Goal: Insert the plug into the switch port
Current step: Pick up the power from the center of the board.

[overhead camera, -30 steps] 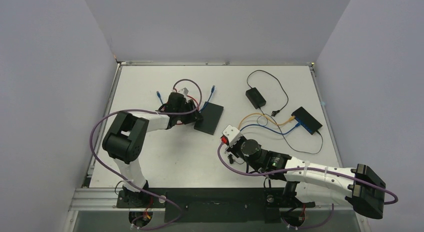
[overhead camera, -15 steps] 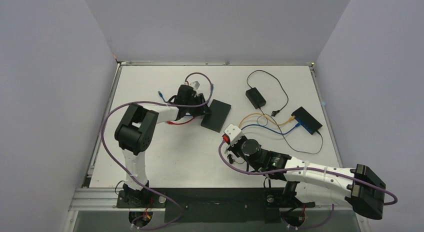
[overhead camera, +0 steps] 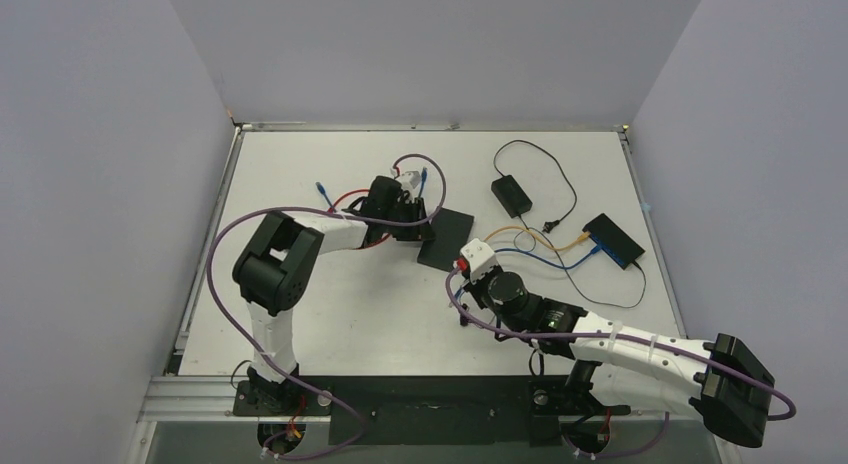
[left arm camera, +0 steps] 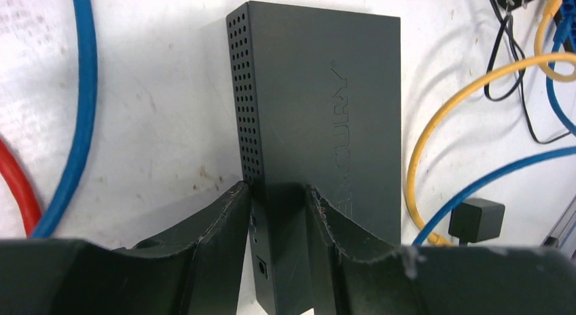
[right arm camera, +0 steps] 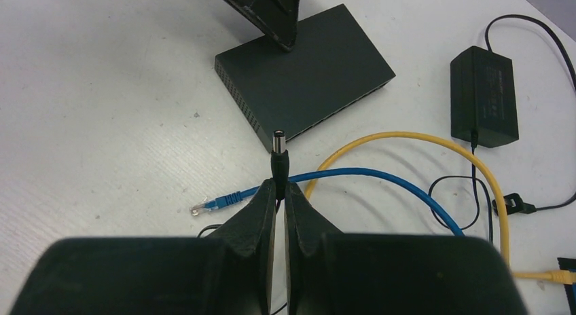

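The switch (left arm camera: 326, 111), a flat dark box with a perforated side, lies at about the table's centre (overhead camera: 445, 239). My left gripper (left arm camera: 278, 193) is shut on its near corner, one finger on each face. A small round port (left arm camera: 262, 267) shows on the narrow end between those fingers. My right gripper (right arm camera: 279, 186) is shut on the plug (right arm camera: 279, 152), a black barrel plug that sticks out past the fingertips with its metal tip toward the switch (right arm camera: 306, 70). The tip sits just short of the switch's nearest corner and a little above the table.
A black power adapter (overhead camera: 511, 195) with its thin cord lies behind the switch. A second black box (overhead camera: 614, 240) sits at the right with yellow and blue cables plugged in. A loose blue cable end (right arm camera: 217, 203) lies under the right gripper. Red cable (left arm camera: 17, 186) lies by the left gripper.
My left gripper has carried the switch to the right, toward the table's centre. The right gripper with the plug has shifted slightly right and farther from the arm bases.
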Robot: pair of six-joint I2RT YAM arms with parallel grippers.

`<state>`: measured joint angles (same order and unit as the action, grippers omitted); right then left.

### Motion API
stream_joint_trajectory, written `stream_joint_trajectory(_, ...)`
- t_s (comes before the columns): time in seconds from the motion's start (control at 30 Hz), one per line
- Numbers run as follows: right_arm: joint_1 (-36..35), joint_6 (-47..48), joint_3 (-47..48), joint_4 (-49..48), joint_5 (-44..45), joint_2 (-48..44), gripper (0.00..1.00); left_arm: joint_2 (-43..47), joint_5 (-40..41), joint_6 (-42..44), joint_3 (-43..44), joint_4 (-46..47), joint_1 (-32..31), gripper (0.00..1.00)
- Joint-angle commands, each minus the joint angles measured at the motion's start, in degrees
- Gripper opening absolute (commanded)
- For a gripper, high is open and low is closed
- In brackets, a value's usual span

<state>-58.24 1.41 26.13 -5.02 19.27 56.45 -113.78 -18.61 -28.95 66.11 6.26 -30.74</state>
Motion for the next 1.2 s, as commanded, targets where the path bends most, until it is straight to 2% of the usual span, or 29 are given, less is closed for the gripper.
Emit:
stream_joint_trajectory(0.0,1.8,-3.8,0.3,-0.3,1.3,-0.9,0.00,3.6,-1.9,2.0,-5.9,-2.5,-1.5,0.31)
stream_joint_trajectory(0.23,8.6,-12.7,5.3,4.7,-3.1,3.8,0.00,11.7,0.5,0.6,-16.8,-1.2,-2.5,0.31)
stream_joint_trajectory(0.43,12.3,-18.2,9.6,6.6,-7.2,13.0,0.00,18.9,2.8,-0.9,-23.4,-1.1,-2.5,0.30)
stream_joint_trajectory(0.73,13.3,-21.7,15.2,5.6,-11.5,24.6,0.00,30.4,5.3,-3.7,-33.6,-0.7,-2.4,0.30)
stream_joint_trajectory(0.93,14.0,-24.8,17.6,3.1,-11.0,30.4,0.00,35.0,3.8,-5.0,-37.3,0.9,-2.6,0.30)
stream_joint_trajectory(1.17,15.4,-27.5,18.4,1.2,-7.2,33.6,0.00,37.0,2.3,-4.8,-37.6,3.9,-2.6,0.30)
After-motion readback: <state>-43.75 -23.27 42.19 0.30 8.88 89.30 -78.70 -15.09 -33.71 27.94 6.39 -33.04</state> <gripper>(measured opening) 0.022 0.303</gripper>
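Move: At the left hand's open fingertips sits the black switch, which they straddle at its left edge; its middle lies about 5 cm to the right, 1 cm ahead and 1 cm below. The red cable loop is some 15 cm left and 5 cm ahead, a blue plug 17 cm straight ahead. From the right hand, holding the power plug, the switch is 14 cm ahead, 6 cm left and 10 cm down; the loose blue plug lies 3 cm left, level with it, and the power brick 27 cm ahead, 12 cm right. Drawing back about 15 cm and some 8 cm to its left, the left hand drags the switch by its left edge, then comes off it past the near end, its fingers still parted. The right hand keeps its pinch on the power plug, sinks about 9 cm and reaches about 6 cm forward to the switch's right side, tipping its fingers down some 30 degrees and turning clockwise. ##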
